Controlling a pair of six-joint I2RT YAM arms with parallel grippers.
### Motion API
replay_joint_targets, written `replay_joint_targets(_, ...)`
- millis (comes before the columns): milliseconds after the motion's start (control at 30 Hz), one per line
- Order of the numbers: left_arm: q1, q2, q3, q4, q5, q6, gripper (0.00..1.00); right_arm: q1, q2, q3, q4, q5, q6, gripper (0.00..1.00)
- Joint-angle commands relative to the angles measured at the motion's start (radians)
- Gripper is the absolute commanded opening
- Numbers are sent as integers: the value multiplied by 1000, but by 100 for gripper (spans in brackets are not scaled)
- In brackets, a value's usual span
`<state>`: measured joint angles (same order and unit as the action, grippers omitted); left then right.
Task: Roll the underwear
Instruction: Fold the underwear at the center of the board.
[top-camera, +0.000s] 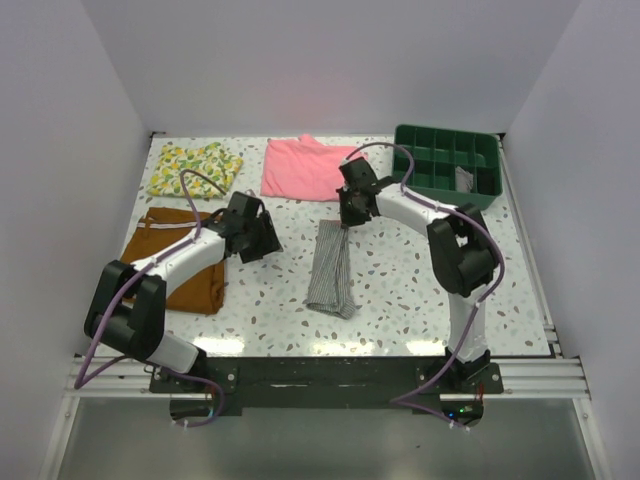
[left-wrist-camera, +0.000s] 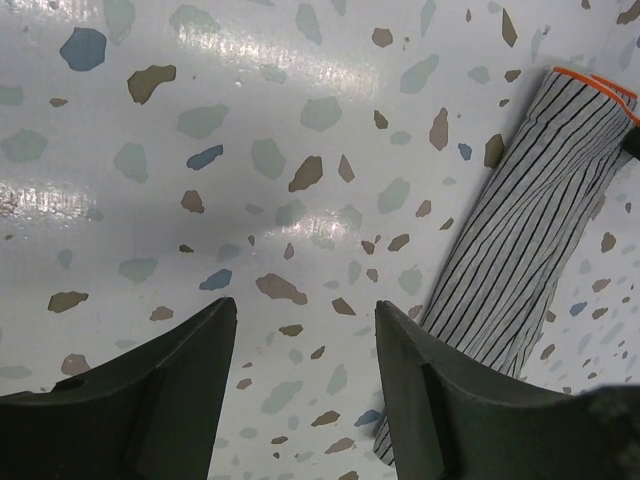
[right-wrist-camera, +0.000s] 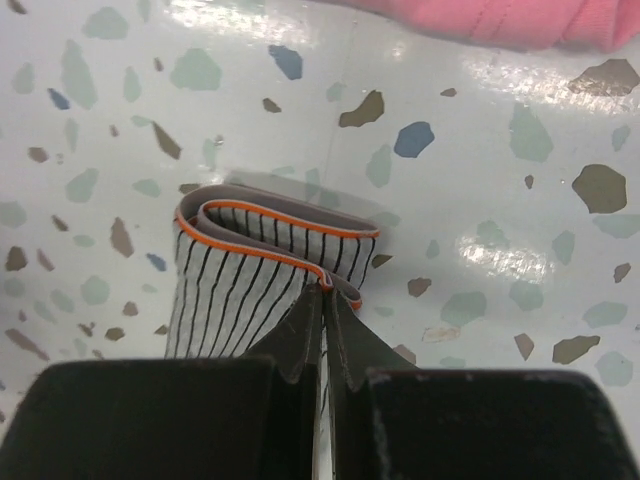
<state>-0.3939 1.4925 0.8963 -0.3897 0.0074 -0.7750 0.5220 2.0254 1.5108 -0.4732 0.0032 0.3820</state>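
Observation:
The underwear (top-camera: 331, 267) is grey-and-white striped knit, folded into a long narrow strip in the middle of the table. Its orange-edged waistband (right-wrist-camera: 270, 235) points to the far side. My right gripper (top-camera: 347, 222) is shut on the top layer of that waistband end; in the right wrist view the right gripper (right-wrist-camera: 325, 290) pinches the orange rim. My left gripper (top-camera: 268, 243) hovers open to the left of the strip, apart from it. Seen from the left wrist, the left gripper (left-wrist-camera: 305, 325) has only bare table between its fingers, and the underwear (left-wrist-camera: 525, 245) lies to the right.
Rust-brown shorts (top-camera: 178, 262) lie at the left under the left arm. A pink garment (top-camera: 302, 167) and a yellow patterned cloth (top-camera: 195, 169) lie at the back. A green divided tray (top-camera: 447, 164) stands at the back right.

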Motion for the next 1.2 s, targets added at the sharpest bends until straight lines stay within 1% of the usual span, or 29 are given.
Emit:
replay_joint_targets(0,-2,-3,-13,35,12,-9,62,-11,50,11,38,73,-8,0)
replay_joint_targets(67,0,-5,-13,34,13,-7,62,-11,65,-1,45,112,3,0)
replay_joint_targets(233,0,-6,-19,35,11,-3,62,-19,91,-23,87,98,9,0)
replay_joint_targets(300,0,-6,-23,34,9,-4,62,-17,101,-20,79,84,6,1)
replay_joint_targets(367,-2,-8,-30,38,11,-4,62,-19,96,-30,81,81,8,6)
replay_joint_targets(400,-2,-11,-31,40,12,-4,62,-20,87,-43,99,74,11,10)
replay_joint_targets(433,-2,-12,-33,41,14,-4,62,-20,66,-52,108,69,12,19)
replay_joint_targets(467,-2,-14,-36,45,16,-6,62,-22,52,-67,116,64,17,22)
replay_joint_targets(500,0,-17,-36,46,16,-4,62,-22,39,-73,128,57,17,28)
replay_joint_targets(600,-2,-24,-33,51,14,0,62,-25,-22,-93,151,46,20,42)
replay_joint_targets(700,-2,-29,-19,43,6,11,62,-25,-85,-95,140,73,17,46)
replay_joint_targets(800,0,-32,-7,34,-4,17,62,-24,-155,-107,117,98,11,47)
replay_joint_targets(867,0,-35,0,28,-6,17,62,-25,-224,-153,122,71,18,48)
replay_joint_targets(900,0,-37,-2,28,-6,17,62,-25,-244,-170,128,57,20,50)
replay_joint_targets(933,0,-38,-2,28,-4,17,62,-25,-269,-202,127,46,24,51)
replay_joint_targets(1067,-2,-38,-4,29,-6,14,62,-19,-343,-280,111,-112,69,50)
replay_joint_targets(1100,-2,-38,-4,29,-4,16,62,-17,-370,-302,123,-193,84,48)
replay_joint_targets(1167,0,-38,0,28,-4,17,62,-7,-395,-372,131,-259,136,45)
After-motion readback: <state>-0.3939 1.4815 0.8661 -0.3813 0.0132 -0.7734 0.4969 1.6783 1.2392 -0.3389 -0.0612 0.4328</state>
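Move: The right hand keeps its shut fingers on the waistband corner of the folded underwear, whose middle lies about 10 cm back from it, 3 cm to its left and roughly 3 cm below. The pink cloth is some 16 cm farther out and 6 cm to the left of that hand, the green tray about 17 cm out and 22 cm to its right. From the left hand, the underwear's middle lies about 13 cm to the right and level with it, 3 cm below. The right hand, still pinching the waistband corner, sinks about 2 cm to set it down on the folded underwear, eases some 2 cm forward towards the pink cloth with it, and there opens its fingers to roughly half, letting go. It then slips about 2 cm to the right and lifts clear of the waistband, rising some 9 cm while drawing back about 5 cm towards its base, the wrist tilting by a good 10 degrees. ##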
